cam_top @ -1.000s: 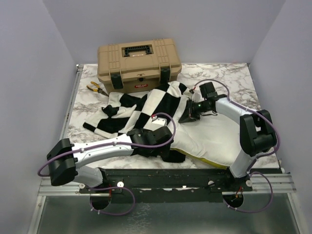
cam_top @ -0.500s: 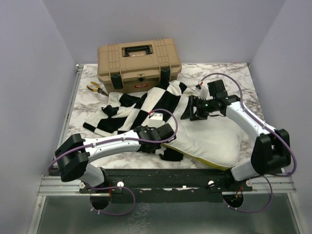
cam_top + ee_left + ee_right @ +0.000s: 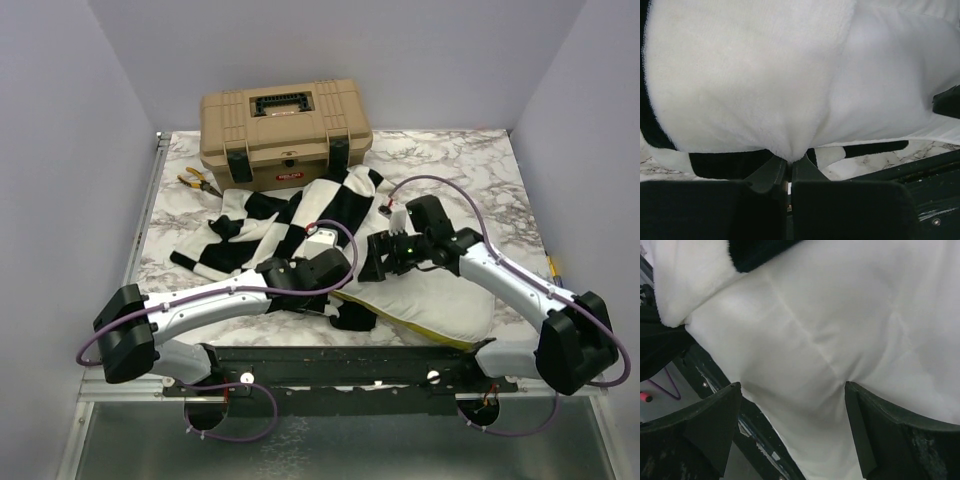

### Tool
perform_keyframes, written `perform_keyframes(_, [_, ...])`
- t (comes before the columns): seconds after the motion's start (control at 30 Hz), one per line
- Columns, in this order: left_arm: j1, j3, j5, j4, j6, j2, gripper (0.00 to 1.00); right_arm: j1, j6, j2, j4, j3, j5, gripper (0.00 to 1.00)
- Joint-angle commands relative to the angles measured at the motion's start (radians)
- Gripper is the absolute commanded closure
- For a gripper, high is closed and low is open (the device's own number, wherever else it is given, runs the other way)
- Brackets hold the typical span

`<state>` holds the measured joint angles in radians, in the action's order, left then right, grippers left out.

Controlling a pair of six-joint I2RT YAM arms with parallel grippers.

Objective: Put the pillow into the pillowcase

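The white pillow (image 3: pixel 440 295) lies at the front right of the table, a yellow strip along its near edge. The black and cream checkered pillowcase (image 3: pixel 275 225) is spread to its left and overlaps its left end. My left gripper (image 3: pixel 338 290) is shut on a fold of the pillowcase's cream fabric (image 3: pixel 740 85), its jaws pinched together in the left wrist view (image 3: pixel 790 162). My right gripper (image 3: pixel 375 262) is open, its jaws wide apart and pressed down on the pillow (image 3: pixel 840 330) in the right wrist view (image 3: pixel 792 390).
A tan toolbox (image 3: pixel 285 130) stands at the back. Yellow-handled pliers (image 3: pixel 200 181) lie left of it. The marble table (image 3: pixel 470 160) has a metal rail along the front edge (image 3: pixel 340 365). Grey walls close in on both sides.
My right arm has swung forward and left, bringing its gripper down onto the pillow near the pillowcase's edge. My left gripper keeps hold of the pillowcase and has shifted only slightly.
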<state>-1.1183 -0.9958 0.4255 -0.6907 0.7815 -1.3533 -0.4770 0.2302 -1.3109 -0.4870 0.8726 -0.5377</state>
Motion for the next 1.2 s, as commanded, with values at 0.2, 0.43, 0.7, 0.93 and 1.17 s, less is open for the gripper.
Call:
perform_keyframes(0.2, [0.003, -0.022, -0.107, 0.103, 0.031, 0.099, 1.0, -0.194, -0.025, 0.008, 0.365, -0.072, 0.17, 0.15])
perform_keyframes(0.43, [0.003, -0.065, -0.151, 0.142, 0.031, 0.167, 1.0, -0.206, 0.075, -0.101, 0.454, -0.023, 0.108, 0.85])
perform_keyframes(0.7, [0.002, -0.138, -0.282, 0.143, -0.033, 0.14, 1.0, -0.204, 0.262, -0.096, 0.474, 0.137, 0.078, 1.0])
perform_keyframes(0.93, [-0.04, -0.297, -0.371, 0.142, -0.117, -0.009, 1.0, -0.19, 0.426, -0.11, 0.602, 0.16, -0.013, 1.0])
perform_keyframes(1.17, [-0.178, -0.56, -0.351, 0.148, -0.201, -0.159, 1.0, -0.19, 0.568, -0.191, 0.814, 0.092, -0.113, 1.0])
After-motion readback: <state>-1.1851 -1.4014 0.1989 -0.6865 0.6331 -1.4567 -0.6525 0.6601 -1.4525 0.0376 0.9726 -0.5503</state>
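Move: The left fingers already hold the pillowcase's near rim. The pillow they are pulling it over has its middle about 17 cm to their right, level fore and aft and some 5 cm lower. For the open right fingers, the pillowcase's far rim is about 7 cm to the left, 1 cm ahead and slightly below, with the pillow's middle 11 cm right and 4 cm back. The pillowcase's black flap lies 6 cm back and 3 cm right of the left hand, near the table. Slide the open right gripper left about 7 cm onto the pillowcase's far rim, shut the fingers on the cloth, then lift it some 8 cm while drifting farther left and rolling its left side up. Keep the left gripper's pinch on the near rim, raise it about 11 cm, then sweep it right over the pillow, tilting and turning clockwise. ##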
